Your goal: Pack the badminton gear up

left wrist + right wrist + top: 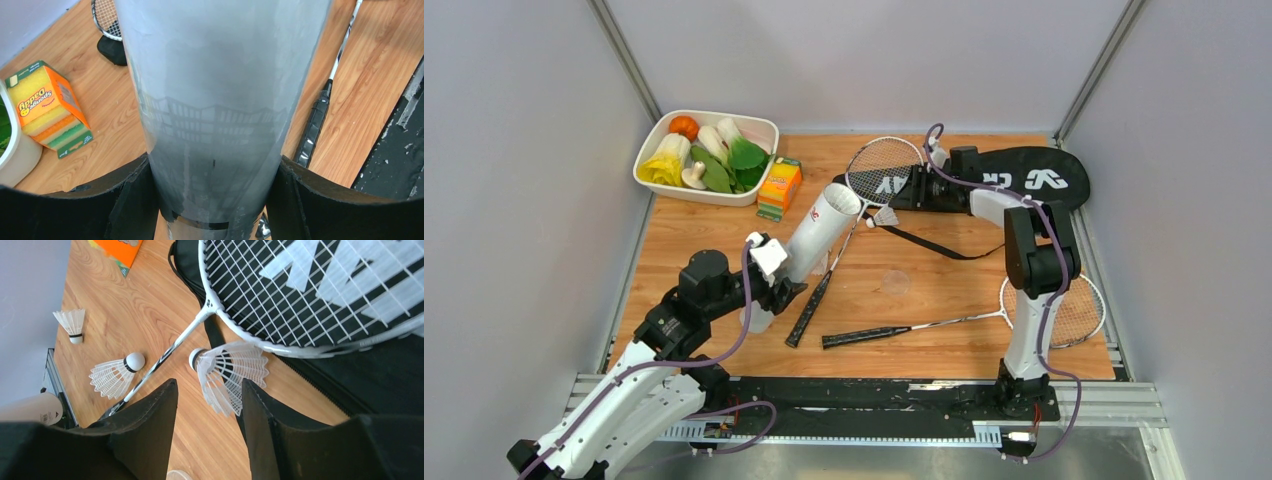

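My left gripper is shut on the lower part of the long white tube, which leans with its open mouth toward the back right. My right gripper hangs open low over the wood. A white shuttlecock lies between its fingertips, its skirt against the right finger. Two more shuttlecocks lie to the left. One racket rests its head on the black bag. The other racket lies near the front right.
A white dish of toy vegetables stands at the back left, with an orange-and-green sponge box beside it. A clear round lid lies mid-table. The bag's strap trails over the wood. Grey walls close in on both sides.
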{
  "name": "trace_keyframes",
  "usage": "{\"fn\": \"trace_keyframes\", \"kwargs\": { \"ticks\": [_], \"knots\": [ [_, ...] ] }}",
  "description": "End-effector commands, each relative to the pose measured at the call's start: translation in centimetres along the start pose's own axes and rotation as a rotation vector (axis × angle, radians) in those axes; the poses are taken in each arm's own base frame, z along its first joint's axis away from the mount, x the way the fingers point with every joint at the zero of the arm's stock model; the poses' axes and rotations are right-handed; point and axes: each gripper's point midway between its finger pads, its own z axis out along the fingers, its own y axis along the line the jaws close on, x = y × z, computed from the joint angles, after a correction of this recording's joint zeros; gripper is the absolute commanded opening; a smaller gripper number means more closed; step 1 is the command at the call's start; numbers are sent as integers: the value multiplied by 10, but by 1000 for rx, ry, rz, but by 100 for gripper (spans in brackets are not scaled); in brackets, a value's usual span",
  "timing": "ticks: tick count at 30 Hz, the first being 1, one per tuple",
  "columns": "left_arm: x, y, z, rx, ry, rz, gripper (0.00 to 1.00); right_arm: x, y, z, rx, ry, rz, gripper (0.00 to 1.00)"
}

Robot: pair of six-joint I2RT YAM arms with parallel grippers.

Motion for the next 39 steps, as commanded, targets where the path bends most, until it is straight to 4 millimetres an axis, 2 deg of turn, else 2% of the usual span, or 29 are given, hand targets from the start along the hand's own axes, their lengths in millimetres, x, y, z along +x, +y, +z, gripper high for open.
{"fn": "trace_keyframes", "kwargs": {
  "ticks": [1,9,12,14,18,24,30,32,34,35,39],
  "knots": [
    [-20,0,0,1,-80,7,60,-20,9,7,-75,-25,-82,53],
    [-19,0,1,1,-74,1,60,-3,4,20,-110,23,-54,49],
    [-19,1,1,-2,-74,3,60,-2,7,19,-115,27,-52,34],
    [-19,1,1,-5,-72,2,60,-5,11,15,-113,18,-60,19],
    [-18,2,1,-8,-68,2,60,-18,26,0,-97,-23,-77,1],
    [-15,2,3,-7,-59,1,60,-43,65,-35,-100,-109,-122,0],
    [-13,0,5,5,-48,-5,60,-70,116,-83,-90,-190,-216,0],
    [-12,1,5,2,-42,-11,61,-82,142,-108,-94,-237,-272,0],
    [-10,1,6,5,-38,-13,61,-88,160,-127,-86,-274,-318,0],
    [-10,0,6,9,-36,-12,62,-92,178,-144,-88,-313,-360,0],
    [-6,-1,9,21,-16,-13,62,-91,238,-190,-143,-406,-495,0]
  ]
}}
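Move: The shuttlecock I want lies in front of my right fingertips, about 4 cm to the left, 1 cm back and 4 cm below, cork pointing away. From my right hand, the racket head's middle is some 12 cm ahead and 4 cm left, and the black bag's about 10 cm ahead and 14 cm right, both 6 cm below. The tube mouth is roughly 16 cm back, 13 cm left and 25 cm up. From my left hand that shuttlecock lies about 25 cm ahead, 16 cm right and 18 cm below. I ease my right hand about 2 cm down and a centimetre left, shutting its half-open fingers completely on the shuttlecock's skirt, then raise it nearly 25 cm, drawing back some 6 cm towards the tube mouth as the fingers tip up about 25 degrees. My left hand stays put, keeping its grip on the tilted tube, and sinks only about a centimetre at the end. ##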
